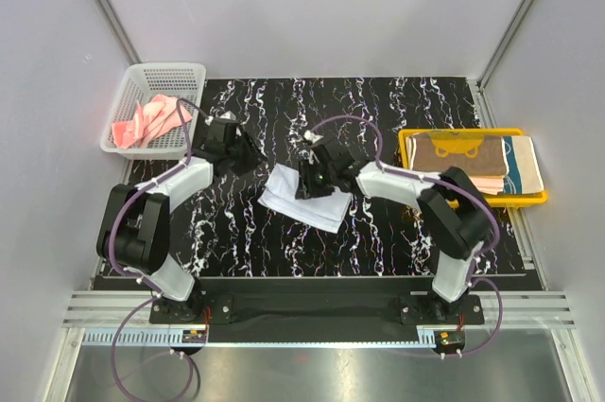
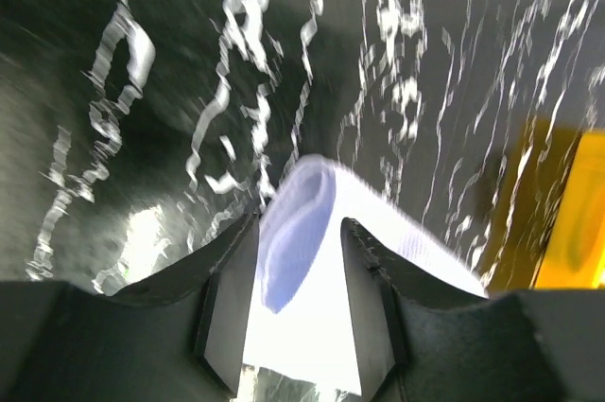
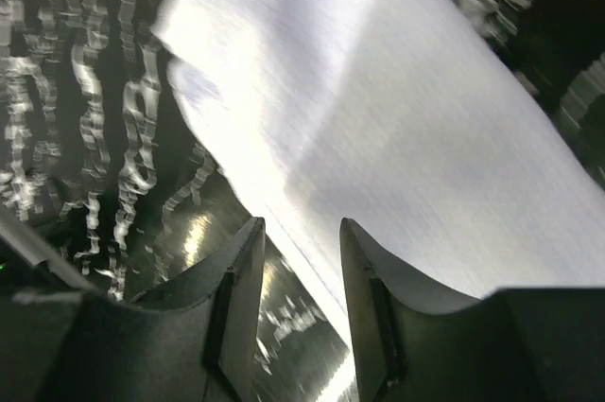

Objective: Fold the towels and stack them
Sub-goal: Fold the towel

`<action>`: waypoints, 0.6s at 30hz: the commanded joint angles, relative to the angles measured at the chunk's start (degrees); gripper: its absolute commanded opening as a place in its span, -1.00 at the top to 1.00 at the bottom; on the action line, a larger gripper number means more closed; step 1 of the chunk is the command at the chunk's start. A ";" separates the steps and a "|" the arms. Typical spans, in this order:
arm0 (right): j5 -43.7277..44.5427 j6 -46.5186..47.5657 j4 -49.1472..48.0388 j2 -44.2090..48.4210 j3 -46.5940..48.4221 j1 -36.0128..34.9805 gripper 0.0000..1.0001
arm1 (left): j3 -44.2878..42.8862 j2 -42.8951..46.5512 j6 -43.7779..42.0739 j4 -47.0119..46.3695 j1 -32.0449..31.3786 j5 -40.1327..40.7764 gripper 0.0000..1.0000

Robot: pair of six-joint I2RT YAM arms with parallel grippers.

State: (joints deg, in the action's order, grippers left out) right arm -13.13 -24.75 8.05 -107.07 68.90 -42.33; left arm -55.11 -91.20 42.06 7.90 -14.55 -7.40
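Observation:
A light blue-white towel [image 1: 304, 198] lies folded in the middle of the black marbled table. My right gripper [image 1: 315, 178] hovers over its far edge, open. In the right wrist view the towel [image 3: 378, 109] fills the upper right and its edge runs between the parted fingers of the right gripper [image 3: 301, 224]. My left gripper [image 1: 240, 154] is open, a little left of the towel and apart from it. The left wrist view shows the towel [image 2: 397, 232] beyond the spread jaws of the left gripper [image 2: 299, 222]. A coral pink towel [image 1: 146, 123] lies crumpled in the basket. Folded towels [image 1: 477, 161] are stacked in the tray.
The white mesh basket [image 1: 184, 73] stands at the far left corner. The yellow tray [image 1: 409, 142] sits at the right edge of the table and shows as a yellow tray [image 2: 567, 222] in the left wrist view. Grey walls close in the back and sides.

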 commanded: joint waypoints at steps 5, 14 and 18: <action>16.54 -7.50 7.06 17.23 -10.61 -0.21 0.15 | 1.23 0.93 -3.04 0.80 -4.08 0.53 0.09; 22.18 -11.37 10.58 23.40 -18.09 -0.21 0.06 | 2.02 -1.00 -4.36 1.59 -6.37 2.39 0.11; 22.35 -12.51 10.05 21.82 -19.42 -0.21 0.04 | 3.52 -1.44 -4.62 1.77 -6.63 3.62 0.15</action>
State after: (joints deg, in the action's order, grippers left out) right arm 6.55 -35.16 18.24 -84.53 50.17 -42.33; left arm -52.73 -91.81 38.74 10.70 -20.91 -6.00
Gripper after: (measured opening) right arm 0.475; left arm 0.430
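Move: The near right corner of the folded white towel lies about 11 cm right of the right hand, 9 cm back and 5 cm lower; the towel's far right corner is some 14 cm right, 2 cm back and just as low. From the left hand, the near left corner is roughly 8 cm back, 1 cm right and 7 cm down, the far left corner 2 cm ahead, 5 cm right and equally low. Rightward and somewhat back, the open right hand swings in a low arc of about 12 cm over the towel, rising nearly 4 cm and sinking again above its near right corner, while turning some 20 degrees clockwise. The left hand, also open and touching nothing, eases back, right and down about 5 cm towards the near left corner. ##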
